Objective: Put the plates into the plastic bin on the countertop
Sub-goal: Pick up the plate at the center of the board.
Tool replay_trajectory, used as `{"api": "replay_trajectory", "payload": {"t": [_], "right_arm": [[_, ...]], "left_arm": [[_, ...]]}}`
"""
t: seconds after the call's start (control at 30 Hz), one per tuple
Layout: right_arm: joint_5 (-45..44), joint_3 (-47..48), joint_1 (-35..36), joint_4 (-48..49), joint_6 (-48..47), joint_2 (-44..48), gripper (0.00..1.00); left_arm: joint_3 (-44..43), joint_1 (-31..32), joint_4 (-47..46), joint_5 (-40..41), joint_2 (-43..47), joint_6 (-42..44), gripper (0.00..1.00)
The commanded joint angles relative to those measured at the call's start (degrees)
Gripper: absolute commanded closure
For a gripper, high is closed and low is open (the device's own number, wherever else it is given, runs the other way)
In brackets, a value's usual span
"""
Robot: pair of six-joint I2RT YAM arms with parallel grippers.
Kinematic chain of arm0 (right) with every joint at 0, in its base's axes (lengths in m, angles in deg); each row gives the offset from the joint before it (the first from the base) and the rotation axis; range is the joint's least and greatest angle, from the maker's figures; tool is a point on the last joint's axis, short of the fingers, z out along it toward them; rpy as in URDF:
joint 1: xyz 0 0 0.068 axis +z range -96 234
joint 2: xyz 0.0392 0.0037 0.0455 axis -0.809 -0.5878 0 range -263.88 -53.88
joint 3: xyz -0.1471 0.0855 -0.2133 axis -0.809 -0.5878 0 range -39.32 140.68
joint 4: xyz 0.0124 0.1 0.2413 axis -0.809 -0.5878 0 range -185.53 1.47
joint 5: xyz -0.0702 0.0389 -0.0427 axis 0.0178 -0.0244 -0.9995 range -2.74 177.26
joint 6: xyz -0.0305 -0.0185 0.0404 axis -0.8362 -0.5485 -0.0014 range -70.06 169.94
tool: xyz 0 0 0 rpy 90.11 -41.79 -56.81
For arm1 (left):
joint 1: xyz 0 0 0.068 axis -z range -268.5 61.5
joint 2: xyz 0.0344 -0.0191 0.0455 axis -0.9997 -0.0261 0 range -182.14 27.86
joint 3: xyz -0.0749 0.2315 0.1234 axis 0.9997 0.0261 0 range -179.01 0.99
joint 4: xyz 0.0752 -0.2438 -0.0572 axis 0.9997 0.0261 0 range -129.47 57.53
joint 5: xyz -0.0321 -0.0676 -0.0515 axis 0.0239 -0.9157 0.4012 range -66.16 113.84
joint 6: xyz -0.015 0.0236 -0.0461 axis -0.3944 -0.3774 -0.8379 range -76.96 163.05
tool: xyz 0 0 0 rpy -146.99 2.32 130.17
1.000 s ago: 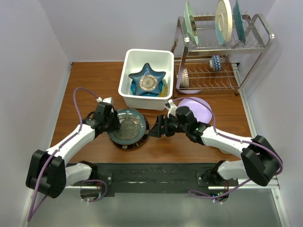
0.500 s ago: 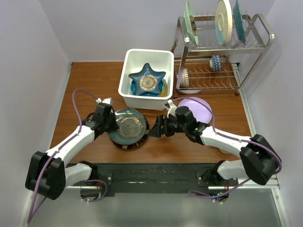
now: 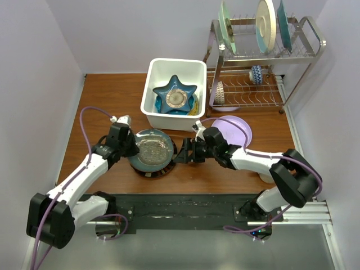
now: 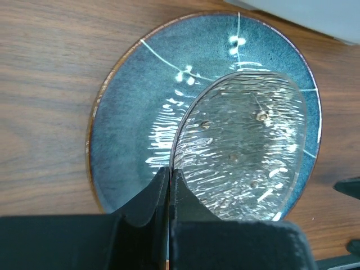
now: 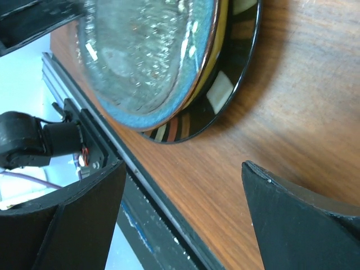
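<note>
A clear glass plate (image 3: 153, 149) (image 4: 247, 152) lies on top of a dark teal plate (image 3: 136, 163) (image 4: 129, 129), which rests on a black-rimmed striped plate (image 3: 164, 170) (image 5: 225, 95). My left gripper (image 3: 128, 147) (image 4: 169, 175) is shut on the glass plate's left rim, and that edge is tilted up off the teal plate. My right gripper (image 3: 183, 153) (image 5: 184, 166) stands open just right of the stack, with only wood between its fingers. A lilac plate (image 3: 239, 129) lies on the countertop (image 3: 112, 95). The white plastic bin (image 3: 177, 61) holds a blue star-shaped plate (image 3: 175, 97).
A metal wire dish rack (image 3: 306, 53) stands at the back right with three large plates upright on top and small items on its lower shelf. A black rail (image 3: 180, 205) runs along the near edge of the table. Walls close in left and right.
My left gripper has shut on the glass plate's rim and tipped that edge upward. The right gripper has moved slightly left toward the stack and stays open.
</note>
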Motion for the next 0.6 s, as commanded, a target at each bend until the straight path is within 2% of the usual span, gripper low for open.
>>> {"api": "replay_trajectory", "payload": {"t": [0.0, 0.13, 0.23, 0.4, 0.57], "right_arm": [[-1.6, 3.1, 0.3, 5.0, 1.0, -1.7, 0.14], [-3.2, 4.8, 0.3, 5.3, 1.2, -2.9, 0.18], [-3.6, 6.6, 0.3, 5.3, 1.4, -4.4, 0.26], [-3.8, 8.2, 0.2, 7.4, 3.4, -8.4, 0.47], [-4.2, 8.1, 0.3, 10.3, 5.6, -11.5, 0.57]], "left_arm": [[-4.4, -1.3, 2.3, 1.1, 3.5, 0.5, 1.00], [-6.2, -2.6, 5.0, 0.5, 4.6, 1.4, 1.00], [-7.3, -3.7, 6.1, 0.3, 6.0, 1.9, 1.00], [-10.3, -6.2, 8.8, 0.8, 7.7, 3.9, 1.00], [-12.7, -9.9, 10.8, 0.1, 8.6, 6.4, 1.00]]}}
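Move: The bin, for the glass plate the left hand already pinches by its left rim, lies about 22 cm ahead and 16 cm right of that hand, roughly level; the blue plate's middle is some 7 cm to its right and 3 cm below. From the open right hand, the blue plate is about 12 cm left and 3 cm ahead, slightly lower, on the black plate; the lilac plate is 19 cm right, 12 cm ahead and 4 cm below. Upward and then also leftward, the left hand carries the pinched glass plate away from the blue plate, rising about 7 cm, its fingers tipping up slightly. Meanwhile the right hand reaches forward and left about 5 cm to the right edge of the stack, closing its wide-open fingers to about half, one on either side of the blue plate's rim; whether they touch it can't be seen. ##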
